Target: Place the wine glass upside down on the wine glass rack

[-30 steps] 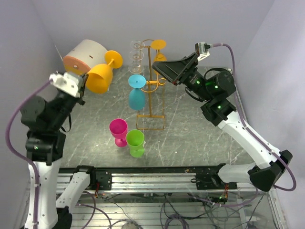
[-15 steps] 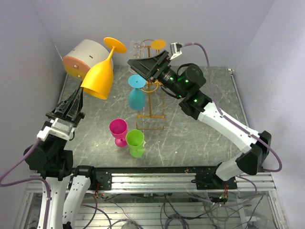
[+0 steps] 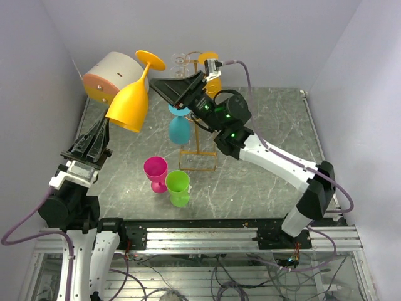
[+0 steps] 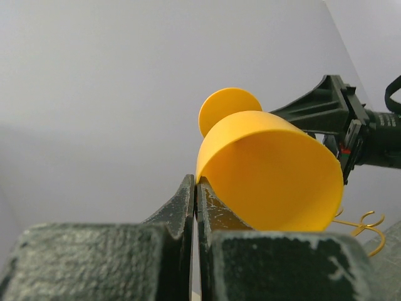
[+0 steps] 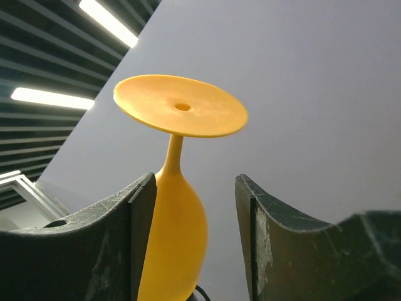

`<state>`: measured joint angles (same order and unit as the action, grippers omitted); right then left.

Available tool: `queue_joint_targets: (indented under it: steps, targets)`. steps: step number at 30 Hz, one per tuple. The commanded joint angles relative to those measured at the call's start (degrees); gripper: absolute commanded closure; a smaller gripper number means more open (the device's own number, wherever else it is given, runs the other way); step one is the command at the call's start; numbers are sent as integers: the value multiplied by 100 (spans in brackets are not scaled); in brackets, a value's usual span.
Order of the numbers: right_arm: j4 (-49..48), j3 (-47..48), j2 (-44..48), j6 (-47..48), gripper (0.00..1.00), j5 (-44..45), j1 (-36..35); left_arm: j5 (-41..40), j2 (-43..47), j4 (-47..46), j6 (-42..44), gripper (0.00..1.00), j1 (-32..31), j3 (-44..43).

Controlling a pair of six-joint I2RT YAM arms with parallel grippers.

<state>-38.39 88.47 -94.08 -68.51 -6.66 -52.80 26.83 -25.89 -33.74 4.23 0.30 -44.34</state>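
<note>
I see a yellow-orange wine glass (image 3: 130,100) held high above the table's left side, foot (image 3: 150,60) up and bowl mouth tilted down. My left gripper (image 3: 106,123) is shut on its rim from below; in the left wrist view the fingertips (image 4: 196,180) pinch the rim of the bowl (image 4: 269,169). My right gripper (image 3: 155,84) reaches in from the right at the top of the bowl. In the right wrist view its jaws (image 5: 195,182) stand apart short of the glass (image 5: 175,238), which is partly hidden behind the left finger. The wine glass rack (image 3: 197,125) stands mid-table behind it.
On the rack hang a blue glass (image 3: 180,128), an orange glass (image 3: 208,59) and clear glasses (image 3: 180,61). A pink glass (image 3: 155,170) and a green glass (image 3: 178,187) stand upright in front of it. A cream drum with an orange face (image 3: 109,72) sits back left.
My left arm swung the glass up and turned its foot upward, then held still. My right gripper moved left past the rack to the glass, and its jaws narrowed.
</note>
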Motion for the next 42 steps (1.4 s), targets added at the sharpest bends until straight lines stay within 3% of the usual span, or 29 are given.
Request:
queue_joint_targets:
  steps: [1, 17, 32, 38, 42]
  targets:
    - [-968, 64, -187, -199, 49, 171, -108, 53, -41, -626, -100, 93, 76, 54]
    - [-2293, 143, -686, -685, 56, 161, -154, 59, -291, -871, -316, 93, 76, 154]
    - [-2311, 461, -1024, -718, 62, 58, -241, 305, -430, -781, -415, 93, 76, 150]
    - [-2457, 396, -1007, -657, 72, 111, -249, 348, -413, -791, -429, 93, 76, 196]
    - [-2610, 387, -1056, -735, 72, 117, -246, 393, -426, -751, -431, 93, 76, 195]
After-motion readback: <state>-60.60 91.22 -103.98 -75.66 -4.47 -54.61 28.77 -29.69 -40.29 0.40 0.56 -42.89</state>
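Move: The yellow wine glass, still held by its rim in the left fingers with its foot up, has its middle about 4 cm left of the right hand, 2 cm back and 2 cm lower. The half-open right gripper lies some 8 cm ahead of the left hand, 8 cm to its right and about 3 cm above. From the right hand, the hung blue glass is roughly 7 cm ahead, 4 cm right and 25 cm below; the rack's middle is some 14 cm ahead, 10 cm right and 35 cm below. The yellow glass's neck, where bowl meets stem, is brought between the right fingers: the left hand keeps its rim pinch and eases about 1.5 cm forward, while the right hand rises some 2 cm, ends slightly farther left after wavering sideways, and tips its fingers up by about 15 degrees. The right fingers close from half open to about a quarter, coming to touch the neck on both sides. ##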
